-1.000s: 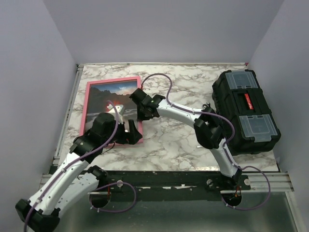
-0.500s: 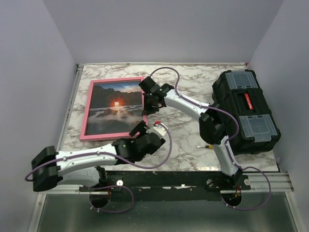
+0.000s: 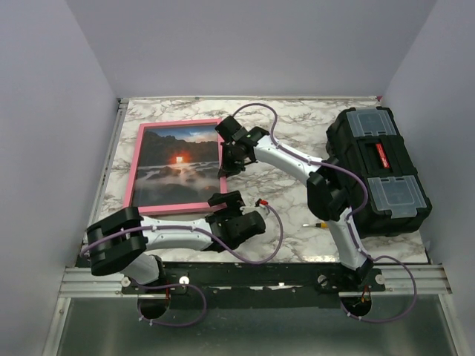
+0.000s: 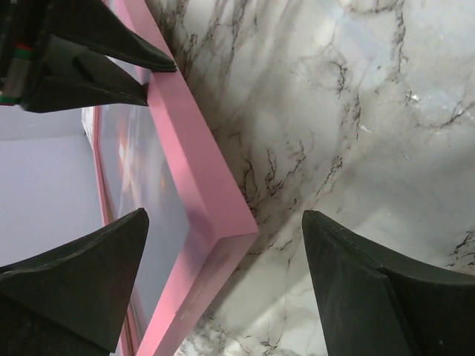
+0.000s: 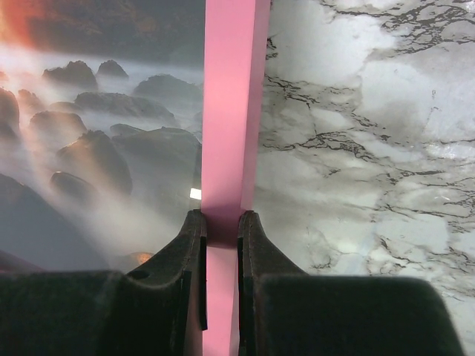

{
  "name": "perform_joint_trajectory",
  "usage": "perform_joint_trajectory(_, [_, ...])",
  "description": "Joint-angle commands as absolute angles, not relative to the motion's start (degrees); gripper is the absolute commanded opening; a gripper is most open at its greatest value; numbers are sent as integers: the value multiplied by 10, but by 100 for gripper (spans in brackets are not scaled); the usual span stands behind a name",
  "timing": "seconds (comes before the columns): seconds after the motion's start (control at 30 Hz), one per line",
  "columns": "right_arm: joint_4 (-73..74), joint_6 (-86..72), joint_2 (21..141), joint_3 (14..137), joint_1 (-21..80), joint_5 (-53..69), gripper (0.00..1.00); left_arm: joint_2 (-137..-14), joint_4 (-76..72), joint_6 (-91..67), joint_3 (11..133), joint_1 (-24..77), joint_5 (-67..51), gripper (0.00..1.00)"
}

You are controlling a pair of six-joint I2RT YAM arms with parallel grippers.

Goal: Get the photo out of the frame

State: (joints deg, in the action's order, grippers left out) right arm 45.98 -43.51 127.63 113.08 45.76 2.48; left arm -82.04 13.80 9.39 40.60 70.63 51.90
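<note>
The pink frame (image 3: 175,207) lies face up, its right side raised, on the left of the marble table, and the photo (image 3: 178,163), a rocky seascape with a red sunset, shows inside it. My right gripper (image 3: 225,167) is at the frame's right rail, near its middle. In the right wrist view its jaws (image 5: 221,216) stand narrow, one on each side of the pink rail (image 5: 230,89), with the photo (image 5: 96,148) to the left. My left gripper (image 3: 223,209) is low at the frame's near right corner. It is open (image 4: 225,219), with the corner (image 4: 215,222) between its fingers, untouched.
A black toolbox (image 3: 377,170) with clear lid compartments stands at the right edge of the table. A small yellow-tipped tool (image 3: 315,222) lies beside the right arm. Walls close in the table (image 3: 297,215) on three sides.
My left arm has swung off the top of the frame and come down at its near right corner. The frame now lies uncovered. The right gripper shifted slightly up the right rail.
</note>
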Motion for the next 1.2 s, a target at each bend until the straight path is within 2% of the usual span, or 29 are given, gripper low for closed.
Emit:
perform_joint_trajectory(0.0, [420, -457, 1241, 1134, 452, 83, 1, -845, 115, 124, 419, 709, 547, 86])
perform_joint_trajectory(0.1, [420, -458, 1236, 1129, 452, 86, 1, -873, 108, 134, 426, 703, 580, 84])
perform_joint_trajectory(0.23, [413, -463, 1229, 1119, 452, 93, 1, -902, 73, 153, 430, 694, 611, 71])
perform_joint_trajectory(0.33, [408, -464, 1223, 1110, 452, 96, 1, -907, 54, 163, 431, 694, 640, 53])
perform_joint_trajectory(0.57, [377, -466, 1195, 1077, 449, 114, 1, -879, 16, 177, 425, 694, 664, 23])
perform_joint_trajectory(0.6, [371, -459, 1189, 1073, 445, 124, 3, -871, 25, 169, 428, 694, 664, 20])
perform_joint_trajectory(0.7, [344, -444, 1158, 1041, 425, 132, 59, -849, 72, 120, 439, 694, 657, 16])
perform_joint_trajectory(0.77, [315, -444, 1126, 1007, 404, 140, 85, -835, 95, 92, 440, 694, 654, 13])
perform_joint_trajectory(0.8, [296, -448, 1110, 989, 393, 146, 92, -827, 117, 69, 445, 694, 649, 11])
perform_joint_trajectory(0.83, [273, -454, 1097, 963, 380, 164, 97, -820, 130, 55, 448, 694, 647, 9])
perform_joint_trajectory(0.9, [219, -473, 1081, 917, 356, 213, 100, -803, 154, 27, 452, 694, 642, 9])
perform_joint_trajectory(1.17, [-5, -542, 1126, 835, 340, 360, 100, -725, 190, -27, 450, 696, 609, 9])
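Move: The near right corner of the pink frame, already raised off the table, lies about 2 cm ahead of the left hand's open fingers and 1 cm lower. The right hand still pinches the frame's right bar between its fingertips; that corner is some 10 cm back from it, level sideways. The photo's middle lies roughly 14 cm left and 3 cm ahead of the right hand, or about 11 cm ahead and 14 cm left of the left hand. Forward and slightly down, about 2.5 cm, the left hand slides its open fingers over the frame's near right corner, pinches the right bar there, then lifts some 6 cm and drifts left, its fingers tipping up. Once the left grip is shut, the right hand, having risen a little with the bar, opens wide, lets go and draws off up, right and forward, roughly 10 cm in all, swinging its fingers about 30 degrees to the left. ##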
